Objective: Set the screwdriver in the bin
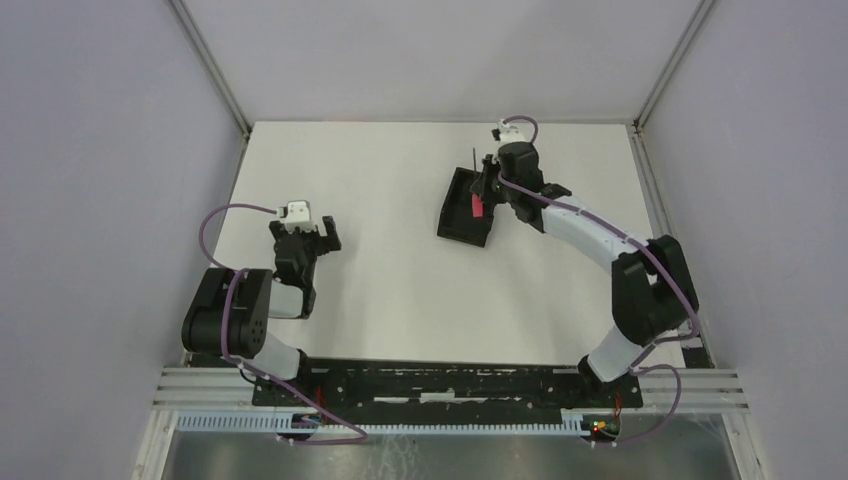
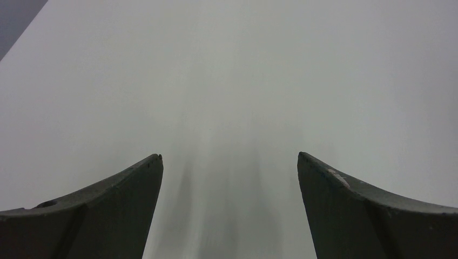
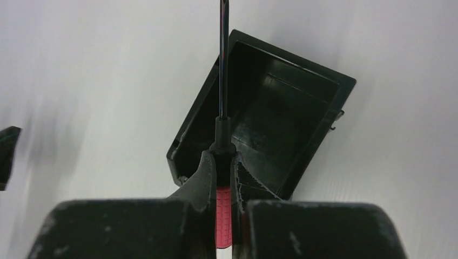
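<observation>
My right gripper [image 1: 484, 190] is shut on the screwdriver [image 1: 476, 203], pinching its red handle [image 3: 223, 211] between the fingers. The thin dark shaft [image 3: 222, 59] points away from the wrist, past the bin's far rim. The black open-topped bin [image 1: 465, 208] sits on the white table right of centre; in the right wrist view the bin [image 3: 281, 113] lies just below and ahead of the jaws, with the screwdriver held above it. My left gripper [image 1: 305, 231] is open and empty over bare table at the left, its fingers [image 2: 119, 205] wide apart.
The white table [image 1: 390, 280] is enclosed by grey walls on the left, right and back. The arm bases stand on a black rail [image 1: 440, 385] at the near edge. A dark piece of the other arm [image 3: 7, 156] shows at the left edge of the right wrist view.
</observation>
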Robot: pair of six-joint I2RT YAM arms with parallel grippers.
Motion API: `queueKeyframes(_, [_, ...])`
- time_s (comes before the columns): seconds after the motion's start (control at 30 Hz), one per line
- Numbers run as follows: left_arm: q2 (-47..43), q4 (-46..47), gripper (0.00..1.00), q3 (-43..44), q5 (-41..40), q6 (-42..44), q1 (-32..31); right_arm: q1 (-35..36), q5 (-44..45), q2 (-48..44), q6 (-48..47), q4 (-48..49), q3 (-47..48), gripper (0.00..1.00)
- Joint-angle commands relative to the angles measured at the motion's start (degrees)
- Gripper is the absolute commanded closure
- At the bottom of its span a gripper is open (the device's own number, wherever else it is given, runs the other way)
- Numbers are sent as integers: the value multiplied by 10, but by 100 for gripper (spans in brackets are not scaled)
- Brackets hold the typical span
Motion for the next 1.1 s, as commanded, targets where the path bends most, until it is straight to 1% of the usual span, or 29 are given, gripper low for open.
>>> queueKeyframes(0.0, [4,31,0,1,-1,10,-2,22,32,72,-59,-2,62,100])
queueKeyframes(0.07, [4,31,0,1,-1,10,-2,28,46,100,-86,-23,91,100])
queueKeyframes(0.23, [4,31,0,1,-1,10,-2,36,84,135,-116,-37,104,100])
queueKeyframes(0.3, [4,31,0,1,-1,10,-2,38,94,141,-116,-39,96,91])
queueKeyframes(0.37, [4,31,0,1,-2,10,-2,38,89,142,-113,-32,87,77])
queueKeyframes(0.43, [4,31,0,1,-1,10,-2,39,88,141,-111,-27,84,67])
queueKeyframes(0.47, [4,31,0,1,-1,10,-2,40,89,141,-110,-28,88,59])
queueKeyframes(0.5, [4,31,0,1,-1,10,-2,40,93,141,-111,-30,93,53])
queueKeyframes(0.67, [4,31,0,1,-1,10,-2,42,106,123,-111,-39,126,52])
queueKeyframes(0.8, [4,31,0,1,0,10,-2,44,106,78,-115,-36,136,52])
queueKeyframes(0.87, [4,31,0,1,-1,10,-2,44,105,49,-122,-27,129,49])
queueKeyframes(0.9, [4,31,0,1,-2,10,-2,44,102,31,-129,-20,122,45])
queueKeyframes(0.93, [4,31,0,1,-1,10,-2,43,100,13,-139,-12,113,31])
queueKeyframes(0.97, [4,31,0,1,-1,10,-2,44,101,-4,-149,-6,105,14])
queueKeyframes(1.0, [4,31,0,1,-1,10,-2,43,102,-26,-167,5,89,2])
queueKeyframes(1.07, [4,31,0,1,-1,10,-2,43,118,-69,-200,31,54,2])
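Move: The right hand, with the screwdriver still pinched and its shaft pointing ahead, hangs over the bin: the bin's middle is about 3 cm ahead, 1 cm to the left and roughly 13 cm below. The screwdriver's middle sits some 2 cm ahead of the finger pads. From the left hand, which stays idle, the bin lies about 8 cm ahead, 36 cm to the right and some 4 cm lower. The right fingers keep their pinch on the screwdriver while lowering it about 7 cm into the bin, easing slightly forward and left as the hand's left side rolls down some 15 degrees. They open about halfway to let go, then the hand climbs about 11 cm out, spreading nearly wide and tipping its fingers up. ##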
